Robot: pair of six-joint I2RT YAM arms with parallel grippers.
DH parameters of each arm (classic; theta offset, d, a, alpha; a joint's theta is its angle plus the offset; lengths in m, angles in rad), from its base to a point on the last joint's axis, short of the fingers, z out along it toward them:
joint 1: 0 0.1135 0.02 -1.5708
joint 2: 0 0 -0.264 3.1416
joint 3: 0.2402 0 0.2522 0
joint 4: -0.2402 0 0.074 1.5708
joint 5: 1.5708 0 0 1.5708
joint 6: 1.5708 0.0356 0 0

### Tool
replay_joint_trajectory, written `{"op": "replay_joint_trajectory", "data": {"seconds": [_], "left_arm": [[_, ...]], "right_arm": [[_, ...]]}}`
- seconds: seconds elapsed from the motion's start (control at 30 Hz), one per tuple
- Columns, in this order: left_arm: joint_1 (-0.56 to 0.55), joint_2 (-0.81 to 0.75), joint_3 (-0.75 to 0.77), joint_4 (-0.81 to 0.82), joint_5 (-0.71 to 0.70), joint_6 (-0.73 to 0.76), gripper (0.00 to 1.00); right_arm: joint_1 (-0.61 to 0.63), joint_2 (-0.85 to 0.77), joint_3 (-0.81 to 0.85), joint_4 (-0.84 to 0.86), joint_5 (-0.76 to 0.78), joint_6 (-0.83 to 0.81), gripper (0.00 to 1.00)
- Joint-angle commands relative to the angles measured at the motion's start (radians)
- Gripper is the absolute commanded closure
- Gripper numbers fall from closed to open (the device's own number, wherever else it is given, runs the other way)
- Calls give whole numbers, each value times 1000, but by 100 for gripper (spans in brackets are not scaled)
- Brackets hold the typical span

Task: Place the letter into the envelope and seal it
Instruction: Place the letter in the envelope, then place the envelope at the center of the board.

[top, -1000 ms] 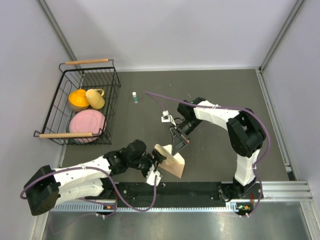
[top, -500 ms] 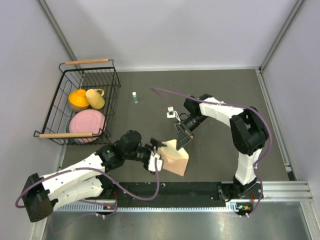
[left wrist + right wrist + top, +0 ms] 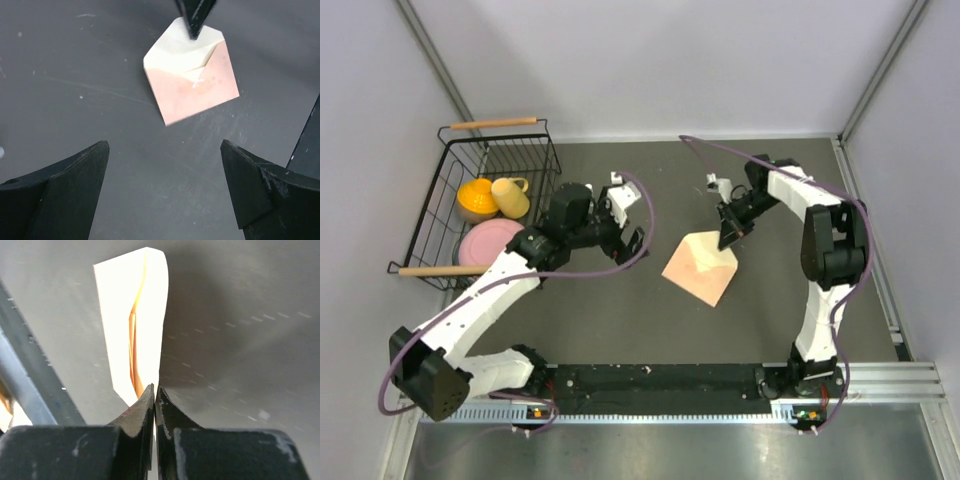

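The peach envelope [image 3: 698, 272] lies near the table's middle, its cream flap end toward my right gripper [image 3: 728, 240]. That gripper is shut on the flap's edge; in the right wrist view the paper [image 3: 150, 305] runs edge-on out from the pinched fingertips [image 3: 155, 387]. My left gripper [image 3: 632, 218] hovers well to the envelope's left, open wide and empty. In the left wrist view it [image 3: 164, 145] frames bare table, with the envelope [image 3: 192, 90] beyond it. The letter is hidden; I cannot tell if it is inside.
A black wire basket [image 3: 535, 150] with wooden handles stands at the far left, holding a yellow bowl [image 3: 477, 198], a yellow cup [image 3: 510, 196] and a pink plate [image 3: 492, 245]. The metal rail [image 3: 720, 378] with the arm bases runs along the near edge.
My left gripper let go of the envelope, opened wide and swung back toward the basket. My right gripper drew the envelope away from the near edge, up and right.
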Motion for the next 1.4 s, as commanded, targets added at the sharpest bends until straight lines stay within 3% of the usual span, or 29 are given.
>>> {"op": "replay_joint_trajectory", "data": {"seconds": [0.0,0.13,0.23,0.53,0.67,0.83,0.97,1.07,1.37], "left_arm": [[107,31,72,-54,37,-245,1],[228,92,96,-72,112,-322,1],[297,147,134,-106,187,-263,1],[380,348,351,-203,-26,-33,1],[411,478,435,-200,-105,34,1],[422,610,561,-193,-179,72,10],[425,730,648,-184,-248,76,14],[428,770,673,-137,-263,77,18],[428,891,753,-112,-297,72,23]], "right_arm": [[-84,84,127,14,165,-45,100],[-149,159,182,28,211,-2,100],[-163,165,161,62,207,38,100],[-155,67,-37,134,144,110,99],[-140,30,-83,146,118,153,81],[-131,0,-101,152,92,213,62],[-131,-33,-131,155,102,256,59],[-132,-53,-154,159,119,270,50],[-132,-115,-200,160,153,305,39]]}}
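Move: From the left hand the glue stick stands about 26 cm ahead, 16 cm left and 18 cm below; the rack's middle is some 35 cm farther left of it, and the envelope lies 2 cm ahead, 21 cm right. The right hand, shut on the flap, has the envelope's middle 6 cm back, 7 cm left; its set-down spot is about 3 cm ahead, 7 cm right, 8 cm below. Left hand sweeps about 30 cm forward-left towards glue stick; right carries envelope right-forward, down, then back, opening. ##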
